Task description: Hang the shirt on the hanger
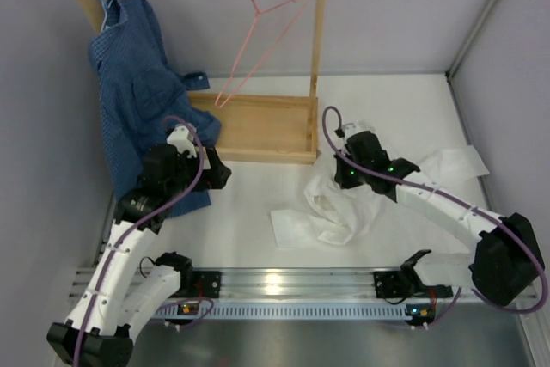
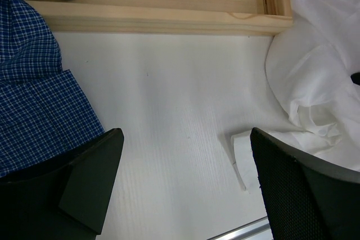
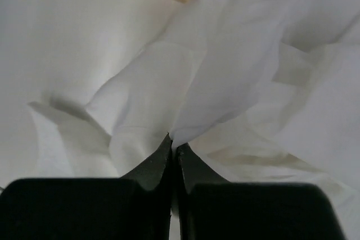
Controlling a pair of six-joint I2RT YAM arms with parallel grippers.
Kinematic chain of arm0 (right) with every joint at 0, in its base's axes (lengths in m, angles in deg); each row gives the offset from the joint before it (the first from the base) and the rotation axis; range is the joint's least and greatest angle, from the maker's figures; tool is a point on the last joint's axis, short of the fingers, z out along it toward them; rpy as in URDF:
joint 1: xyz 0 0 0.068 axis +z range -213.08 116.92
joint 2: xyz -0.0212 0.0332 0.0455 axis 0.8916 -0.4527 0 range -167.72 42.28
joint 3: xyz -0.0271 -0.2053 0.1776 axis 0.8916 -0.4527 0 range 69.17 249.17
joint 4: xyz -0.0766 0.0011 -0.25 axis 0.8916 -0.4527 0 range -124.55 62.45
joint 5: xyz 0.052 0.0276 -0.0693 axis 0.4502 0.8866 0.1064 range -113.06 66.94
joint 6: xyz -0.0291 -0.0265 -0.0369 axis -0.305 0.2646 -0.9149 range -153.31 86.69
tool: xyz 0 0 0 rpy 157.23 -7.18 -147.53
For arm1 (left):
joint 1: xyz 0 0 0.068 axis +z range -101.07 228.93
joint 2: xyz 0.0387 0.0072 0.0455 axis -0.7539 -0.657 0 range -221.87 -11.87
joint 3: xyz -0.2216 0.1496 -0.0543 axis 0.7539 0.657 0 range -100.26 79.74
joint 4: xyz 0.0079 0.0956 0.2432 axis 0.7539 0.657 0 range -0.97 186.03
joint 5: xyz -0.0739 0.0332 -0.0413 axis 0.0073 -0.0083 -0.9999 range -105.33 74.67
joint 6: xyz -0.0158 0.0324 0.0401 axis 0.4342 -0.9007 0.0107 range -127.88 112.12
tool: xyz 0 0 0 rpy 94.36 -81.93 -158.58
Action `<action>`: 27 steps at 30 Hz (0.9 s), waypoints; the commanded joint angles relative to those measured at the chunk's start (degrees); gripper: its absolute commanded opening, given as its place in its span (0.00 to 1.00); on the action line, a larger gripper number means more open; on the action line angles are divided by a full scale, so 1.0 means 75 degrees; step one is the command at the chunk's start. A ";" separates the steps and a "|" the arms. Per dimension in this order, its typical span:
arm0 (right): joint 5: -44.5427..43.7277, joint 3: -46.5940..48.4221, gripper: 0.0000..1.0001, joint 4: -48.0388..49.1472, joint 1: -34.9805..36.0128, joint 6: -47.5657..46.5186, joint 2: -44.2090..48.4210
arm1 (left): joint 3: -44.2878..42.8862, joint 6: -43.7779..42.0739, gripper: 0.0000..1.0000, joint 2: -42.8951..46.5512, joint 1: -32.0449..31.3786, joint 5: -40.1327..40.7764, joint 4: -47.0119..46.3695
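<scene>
The white shirt point(image 1: 331, 208) lies crumpled on the table right of centre; it also shows in the left wrist view point(image 2: 318, 77) and the right wrist view point(image 3: 236, 66). My right gripper point(image 3: 174, 145) is shut on a fold of the shirt, near its upper edge in the top view point(image 1: 345, 176). The pink wire hanger point(image 1: 258, 36) hangs from the wooden rail, empty. My left gripper point(image 2: 185, 178) is open and empty over bare table, left of the shirt, in the top view point(image 1: 216, 174).
A blue checked shirt point(image 1: 133, 83) hangs on a pale blue hanger at the rail's left end and drapes by my left arm. The wooden rack's tray base point(image 1: 258, 131) stands behind both grippers. A metal rail point(image 1: 292, 285) runs along the near edge.
</scene>
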 commanded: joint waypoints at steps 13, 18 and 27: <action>-0.2890 0.1756 0.09 0.2652 0.5252 0.1798 -0.1920 | 0.0036 0.0059 0.98 0.0410 -0.0017 0.0669 -0.0123; -0.1703 0.1490 0.47 0.2689 0.5241 0.1142 -0.1140 | 0.0012 0.0117 0.98 0.0562 -0.0029 0.0962 -0.0065; -0.0710 0.0071 0.66 0.1225 0.2356 0.0837 0.1641 | 0.0036 0.0164 0.98 0.0703 -0.0029 0.0998 -0.0076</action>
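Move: Some 18 cm left of the right hand, 8 cm back and 3 cm lower lies the bare table in front of the wooden rack, where the pinched white shirt is taken. The rack base's near-right corner stands about 6 cm ahead and 6 cm left of that hand; the shirt's flat left flap lies roughly 11 cm back and 11 cm left. From the left hand, that bare spot is about 13 cm right, 5 cm back and 13 cm below. Dragging the pinched white cloth with its shut fingers, the right hand sweeps about 20 cm left and some 9 cm back, over the flap side and low after a shallow 5 cm arc. There its fingers open and let go of the shirt; it then lifts around 11 cm and swings back right, wrist tilting up. The left hand, open and empty, drifts 2 cm up and left. ##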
